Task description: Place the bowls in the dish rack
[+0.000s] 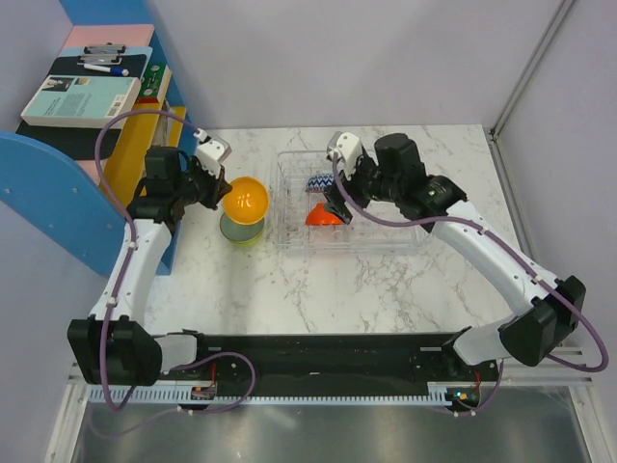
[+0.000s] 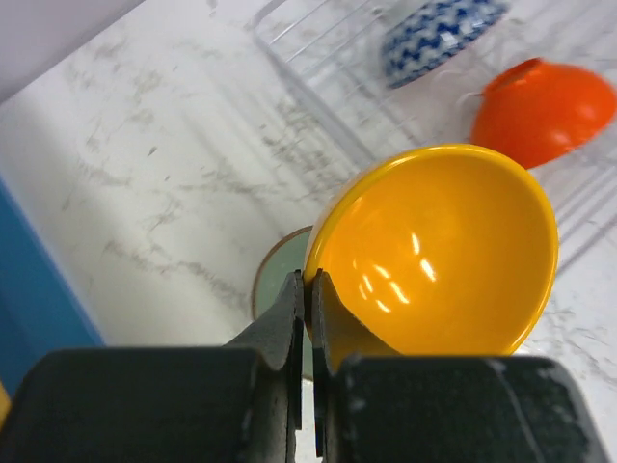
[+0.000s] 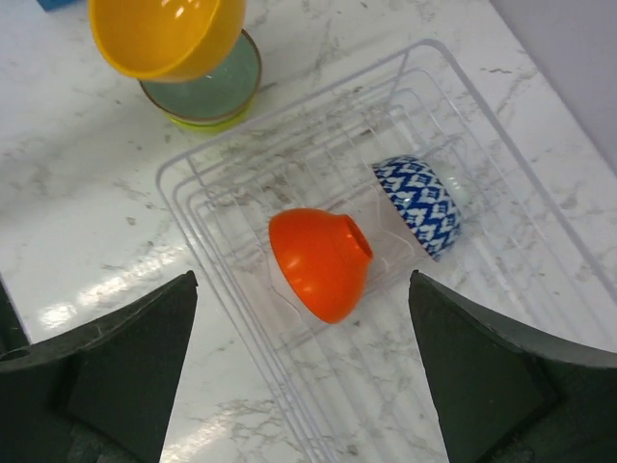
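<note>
My left gripper is shut on the rim of the yellow-orange bowl, which hangs tilted just above a pale mint green bowl nested in a lime green one. This stack stands left of the clear dish rack. Inside the rack, a red-orange bowl and a blue-white zigzag bowl lie on their sides. My right gripper hovers open above the rack, over the red-orange bowl, with nothing between its fingers.
A blue shelf unit stands along the table's left edge, with a yellow side panel close behind my left arm. Books and a clipboard lie on top of it. Grey walls close the back and right sides.
</note>
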Robot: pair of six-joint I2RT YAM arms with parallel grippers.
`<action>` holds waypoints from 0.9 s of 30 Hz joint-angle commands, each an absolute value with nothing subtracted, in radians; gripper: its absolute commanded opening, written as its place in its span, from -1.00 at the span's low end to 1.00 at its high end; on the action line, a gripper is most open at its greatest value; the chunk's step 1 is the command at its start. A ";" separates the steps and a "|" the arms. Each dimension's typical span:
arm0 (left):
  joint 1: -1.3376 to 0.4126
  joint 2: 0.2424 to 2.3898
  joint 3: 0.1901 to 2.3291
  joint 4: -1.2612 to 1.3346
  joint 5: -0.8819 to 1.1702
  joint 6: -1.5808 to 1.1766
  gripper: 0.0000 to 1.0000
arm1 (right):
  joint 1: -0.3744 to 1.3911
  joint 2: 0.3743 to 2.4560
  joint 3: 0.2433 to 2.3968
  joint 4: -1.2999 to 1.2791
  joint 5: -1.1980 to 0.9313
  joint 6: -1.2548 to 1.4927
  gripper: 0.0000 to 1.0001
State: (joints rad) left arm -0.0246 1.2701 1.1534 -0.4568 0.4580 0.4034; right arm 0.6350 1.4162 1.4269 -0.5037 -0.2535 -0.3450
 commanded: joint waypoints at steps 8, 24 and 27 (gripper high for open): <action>-0.136 1.104 1.072 -0.390 0.786 0.390 -0.96 | 0.453 1.526 1.419 -0.238 -1.046 0.211 0.96; -0.247 1.065 1.072 -0.268 0.667 0.339 -0.96 | 0.451 1.611 1.270 0.116 -1.186 0.561 0.95; -0.268 1.066 1.078 -0.267 0.657 0.336 -0.96 | 0.453 1.621 1.259 0.166 -1.192 0.607 0.95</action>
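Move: The left hand holds the yellow bowl by its rim, its middle about 5 cm right of and 2 cm back from that hand. The open right gripper is some 33 cm to the left hand's right and 7 cm back, roughly level; the green bowl is 16 cm below, 3 cm back and 1 cm right. From the right hand, the yellow bowl is 28 cm left and 5 cm forward, and the orange bowl 7 cm forward, 5 cm left, 18 cm below. Left carries the gripped yellow bowl 10 cm right, back and up, towards right's open fingers, swinging round leftward 60 degrees. ##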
